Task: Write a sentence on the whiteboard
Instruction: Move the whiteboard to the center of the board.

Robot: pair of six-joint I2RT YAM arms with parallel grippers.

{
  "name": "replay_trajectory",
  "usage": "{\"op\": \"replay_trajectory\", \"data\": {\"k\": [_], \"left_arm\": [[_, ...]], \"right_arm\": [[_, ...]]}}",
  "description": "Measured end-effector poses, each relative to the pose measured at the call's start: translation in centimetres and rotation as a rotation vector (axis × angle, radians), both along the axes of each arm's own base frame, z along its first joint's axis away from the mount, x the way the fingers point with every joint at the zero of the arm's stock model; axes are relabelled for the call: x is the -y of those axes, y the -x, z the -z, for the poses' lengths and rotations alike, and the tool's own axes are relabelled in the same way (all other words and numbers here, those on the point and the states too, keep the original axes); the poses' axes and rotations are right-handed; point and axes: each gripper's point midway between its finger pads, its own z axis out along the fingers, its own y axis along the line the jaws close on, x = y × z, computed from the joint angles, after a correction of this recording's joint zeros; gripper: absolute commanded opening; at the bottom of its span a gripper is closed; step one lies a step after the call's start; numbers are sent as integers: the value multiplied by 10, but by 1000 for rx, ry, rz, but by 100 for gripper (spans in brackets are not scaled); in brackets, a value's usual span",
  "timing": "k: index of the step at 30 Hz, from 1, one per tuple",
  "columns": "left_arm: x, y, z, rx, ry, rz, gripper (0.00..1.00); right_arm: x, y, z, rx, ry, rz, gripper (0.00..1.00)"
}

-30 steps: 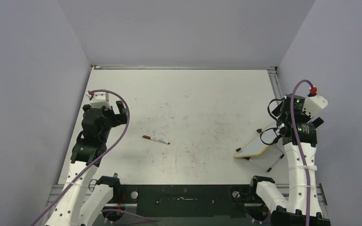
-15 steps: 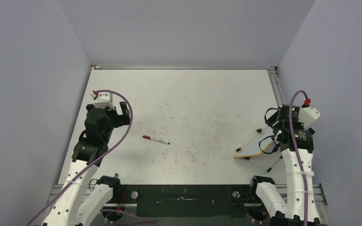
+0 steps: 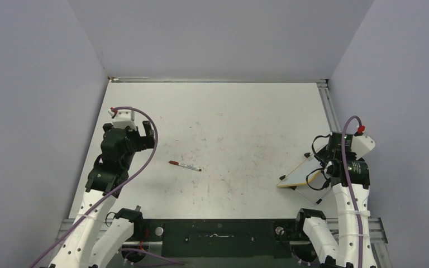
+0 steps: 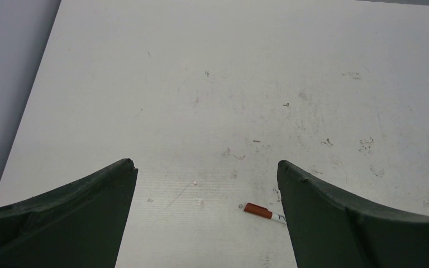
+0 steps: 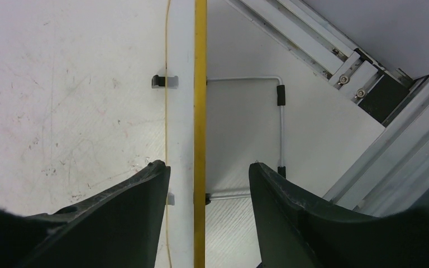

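Observation:
The whiteboard (image 3: pixel 298 175) leans tilted on a wire stand at the table's right side. In the right wrist view I look down its top edge: a yellow rim (image 5: pixel 200 84) beside a narrow strip of white face. My right gripper (image 5: pixel 208 165) straddles that edge, one finger on each side. Its jaws are partly narrowed, with a gap left on the back side. From above, the right gripper (image 3: pixel 319 167) sits over the board's upper end. The sentence is out of view. A red-capped marker (image 3: pixel 185 165) lies mid-table. The open, empty left gripper (image 4: pixel 205 164) hovers left of the marker (image 4: pixel 260 211).
The wire stand (image 5: pixel 281 128) props the board from behind, with small clips on its front. An aluminium rail (image 5: pixel 335 50) runs along the table's right edge close behind the stand. Grey walls enclose the left, back and right sides.
My right arm came down and toward the near edge onto the board's top edge, and its jaws narrowed. The left arm shifted only slightly; the marker has not moved.

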Motion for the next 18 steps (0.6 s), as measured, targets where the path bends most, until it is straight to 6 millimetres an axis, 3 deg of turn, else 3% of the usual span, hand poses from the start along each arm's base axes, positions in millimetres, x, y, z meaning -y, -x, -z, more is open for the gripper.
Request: {"op": "replay_trajectory", "data": {"k": [5, 18], "left_arm": [[1, 0, 0, 0, 0, 3, 96], [5, 1, -1, 3, -1, 16, 96]], "right_arm": [[-4, 5, -1, 14, -21, 4, 42], [-18, 14, 7, 17, -92, -18, 26]]}}
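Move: The small whiteboard leans on its stand with its upper edge between the right hand's open fingers; its middle lies about 5 cm ahead of that hand, 1 cm to its right and some 8 cm below. The stand's wire legs reach out behind it, about 6 cm back and 9 cm right of the hand, 18 cm down on the table. From the left hand the whiteboard lies about 64 cm to the right, 4 cm back and 14 cm lower. The whiteboard's upper edge stays between the right hand's fingers as they close from a little over half open to about a quarter, one on the white face's side and one on the stand's side. Meanwhile the hand eases left and back, about 2.5 cm along the edge, and sinks slightly at the very end, the wrist tilting some 5 degrees; no firm pinch can be seen yet. ##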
